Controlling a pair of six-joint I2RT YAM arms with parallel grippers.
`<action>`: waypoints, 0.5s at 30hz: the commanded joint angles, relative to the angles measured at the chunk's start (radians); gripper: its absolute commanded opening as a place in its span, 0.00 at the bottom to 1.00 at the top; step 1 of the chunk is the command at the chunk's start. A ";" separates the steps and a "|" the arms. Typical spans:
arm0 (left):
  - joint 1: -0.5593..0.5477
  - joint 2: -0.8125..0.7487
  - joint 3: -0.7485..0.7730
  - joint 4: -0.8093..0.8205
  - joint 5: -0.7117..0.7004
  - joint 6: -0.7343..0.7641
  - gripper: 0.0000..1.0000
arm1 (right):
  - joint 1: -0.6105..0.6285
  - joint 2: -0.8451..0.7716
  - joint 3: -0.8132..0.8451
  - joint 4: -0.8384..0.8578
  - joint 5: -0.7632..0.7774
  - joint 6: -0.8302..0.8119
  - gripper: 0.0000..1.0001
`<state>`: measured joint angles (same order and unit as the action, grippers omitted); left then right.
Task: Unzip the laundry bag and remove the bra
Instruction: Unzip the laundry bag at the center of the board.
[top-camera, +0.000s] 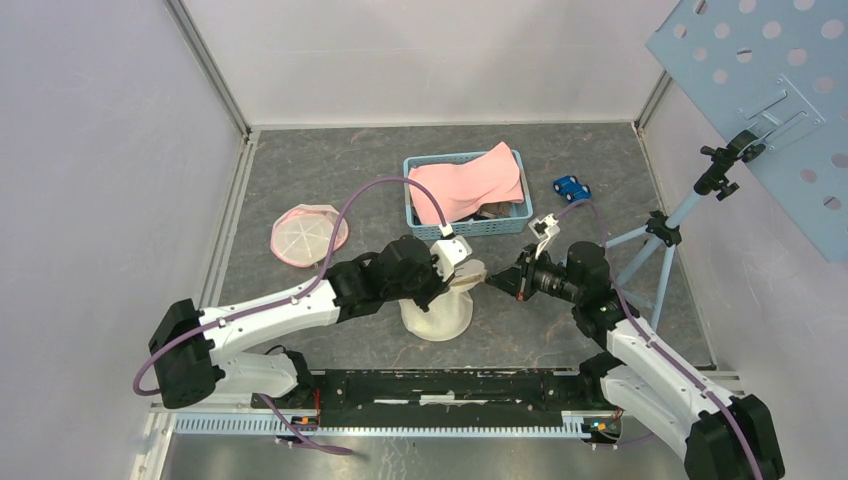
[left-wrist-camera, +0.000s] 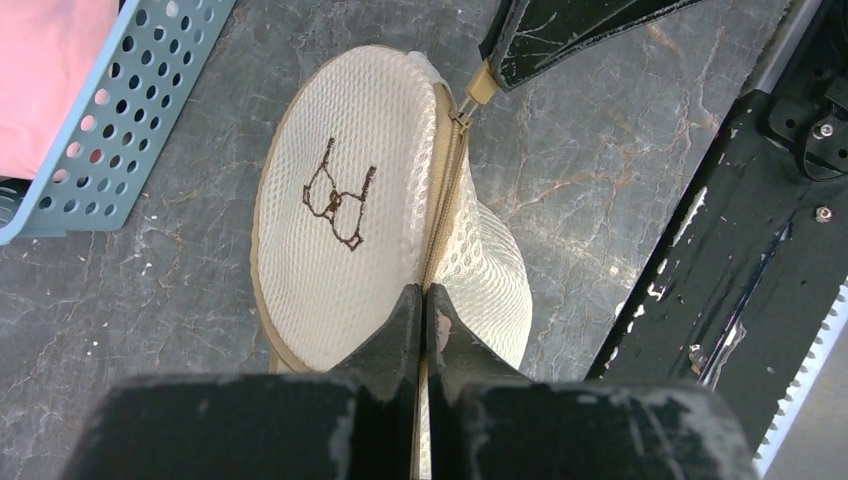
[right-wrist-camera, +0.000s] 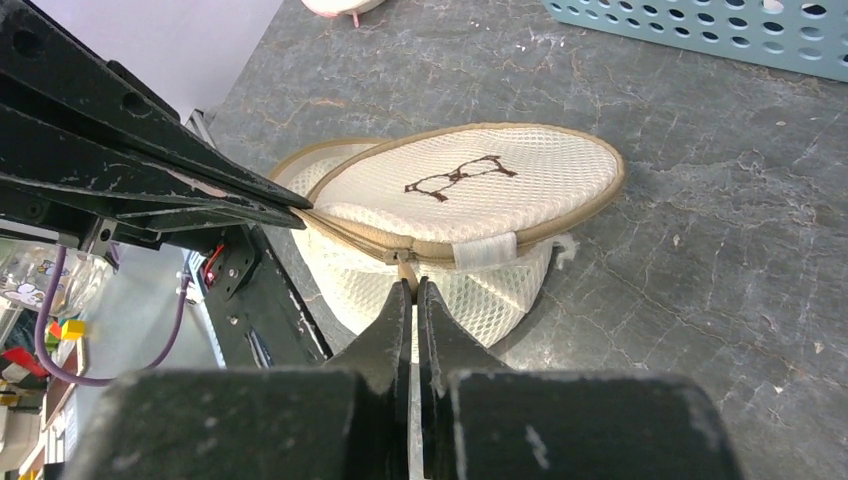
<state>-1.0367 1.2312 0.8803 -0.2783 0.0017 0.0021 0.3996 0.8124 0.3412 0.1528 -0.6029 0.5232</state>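
The laundry bag is a round white mesh pouch with tan trim and a brown bra drawing on its lid; it stands on the grey table between the arms. My left gripper is shut on the bag's zipper seam at the rim. My right gripper is shut on the tan zipper pull, which also shows under its fingers in the left wrist view. The zipper looks closed between the two grips. The bra is hidden.
A blue perforated basket holding a pink cloth stands behind the bag. A pink-rimmed mesh pouch lies at the left and a blue toy car at the right. A tripod stands by the right wall. The black base rail runs along the near edge.
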 joint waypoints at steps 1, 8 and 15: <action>0.002 0.003 -0.009 -0.031 -0.007 -0.033 0.10 | -0.025 0.032 -0.010 0.086 0.025 0.002 0.00; 0.001 -0.024 -0.058 0.002 -0.015 -0.167 0.54 | 0.011 0.065 0.014 0.102 -0.013 -0.001 0.00; 0.002 -0.186 -0.155 -0.040 -0.017 -0.264 0.55 | 0.037 0.004 -0.012 0.028 -0.040 -0.028 0.00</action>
<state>-1.0355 1.1366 0.7429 -0.3138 -0.0021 -0.1574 0.4202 0.8589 0.3397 0.1909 -0.6140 0.5209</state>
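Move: The laundry bag's zipper edges are pinched between the left fingertips; the bag's middle lies some 3 cm to the right and 5 cm below. From that hand the zip slider is about 4 cm ahead and 11 cm to the right, nearly level, and the blue basket about 24 cm ahead and 8 cm right, 11 cm lower. The right hand already grips the pull, with the slider about 1 cm ahead and 1 cm left of it, level. The bag's pinched zipper edges come free as the left fingers spread to a bit over half open. The left hand then backs away from the slider, down, left and back by about 5 cm in all, its fingers tipping some 10 degrees further down, until they straddle the rim near the mouth's left end. The right hand keeps its closed grip on the pull, staying within about a centimetre. ##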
